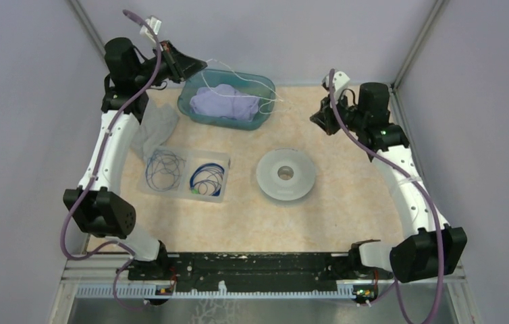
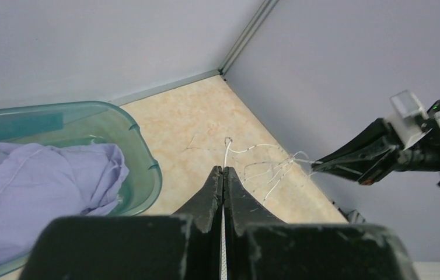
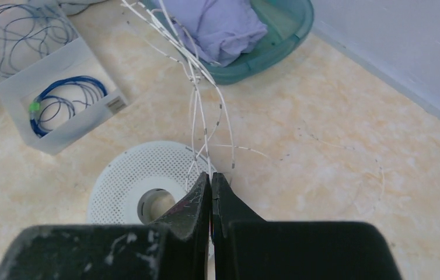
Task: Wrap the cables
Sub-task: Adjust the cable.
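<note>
A whitish cable (image 1: 269, 84) hangs in thin loose strands between my two grippers, above the back of the table. My left gripper (image 1: 201, 66) is at the back left over the teal bin, and its jaws (image 2: 223, 169) are shut on the cable (image 2: 227, 153). My right gripper (image 1: 317, 119) is at the back right. It is shut (image 3: 210, 175), with the cable's strands (image 3: 194, 99) running into its tip. Blue cables (image 1: 165, 169) (image 1: 208, 179) lie coiled in a clear two-part box (image 1: 223, 162).
A teal bin (image 1: 228, 125) holding a purple cloth (image 1: 225, 101) stands at the back centre. A grey cloth (image 1: 154, 128) lies left of it. A white perforated spool (image 1: 286, 174) sits mid-table. Grey walls close in the left, right and back.
</note>
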Robot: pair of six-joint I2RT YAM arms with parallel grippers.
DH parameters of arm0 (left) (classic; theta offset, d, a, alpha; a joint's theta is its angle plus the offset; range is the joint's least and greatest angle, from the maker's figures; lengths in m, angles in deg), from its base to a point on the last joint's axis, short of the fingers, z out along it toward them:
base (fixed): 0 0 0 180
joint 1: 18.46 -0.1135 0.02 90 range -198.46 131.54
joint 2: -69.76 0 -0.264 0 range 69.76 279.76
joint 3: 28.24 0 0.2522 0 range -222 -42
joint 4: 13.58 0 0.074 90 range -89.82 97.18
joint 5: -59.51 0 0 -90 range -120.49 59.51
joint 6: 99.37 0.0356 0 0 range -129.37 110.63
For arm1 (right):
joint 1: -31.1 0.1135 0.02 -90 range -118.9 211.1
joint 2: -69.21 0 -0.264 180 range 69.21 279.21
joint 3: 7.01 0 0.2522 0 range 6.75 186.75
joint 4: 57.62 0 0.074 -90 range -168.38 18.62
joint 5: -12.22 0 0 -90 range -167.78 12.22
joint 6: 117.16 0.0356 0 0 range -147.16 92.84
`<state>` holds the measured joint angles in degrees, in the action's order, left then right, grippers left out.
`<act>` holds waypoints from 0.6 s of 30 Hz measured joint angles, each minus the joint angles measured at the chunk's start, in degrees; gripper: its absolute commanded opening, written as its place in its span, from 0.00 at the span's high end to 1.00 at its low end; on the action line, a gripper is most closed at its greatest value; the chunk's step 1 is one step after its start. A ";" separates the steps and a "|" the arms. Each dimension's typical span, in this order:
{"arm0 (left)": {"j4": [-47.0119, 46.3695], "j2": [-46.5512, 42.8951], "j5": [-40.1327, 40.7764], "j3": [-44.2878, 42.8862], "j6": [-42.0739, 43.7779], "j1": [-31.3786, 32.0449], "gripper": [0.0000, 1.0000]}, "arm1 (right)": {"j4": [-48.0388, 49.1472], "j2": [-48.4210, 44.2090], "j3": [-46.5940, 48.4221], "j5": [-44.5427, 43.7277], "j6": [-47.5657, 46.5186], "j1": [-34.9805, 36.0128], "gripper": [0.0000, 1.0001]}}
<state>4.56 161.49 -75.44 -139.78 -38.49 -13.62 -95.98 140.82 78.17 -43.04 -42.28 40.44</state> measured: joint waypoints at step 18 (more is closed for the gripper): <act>11.04 -3.37 -0.94 -1.95 18.93 1.88 1.00 | -2.84 2.80 7.82 -22.69 2.34 -3.08 1.00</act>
<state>15.60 158.12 -76.38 -141.73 -19.56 -11.74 -98.82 143.62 85.99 -65.72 -39.94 37.36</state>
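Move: Both closed grippers already hold the white cable. Its tangled part lies about 9 cm left of the right hand and 4 cm ahead, roughly level; from the left hand it is some 22 cm right, 5 cm back and 13 cm lower. The grey reel stands some 25 cm below the right hand, about 6 cm to its left and level fore and aft; the teal bin lies 26 cm ahead and 29 cm left, similarly low. Right hand draws the cable right about 8 cm and forward, turning clockwise; left keeps hold, rolling, easing back 3 cm. ##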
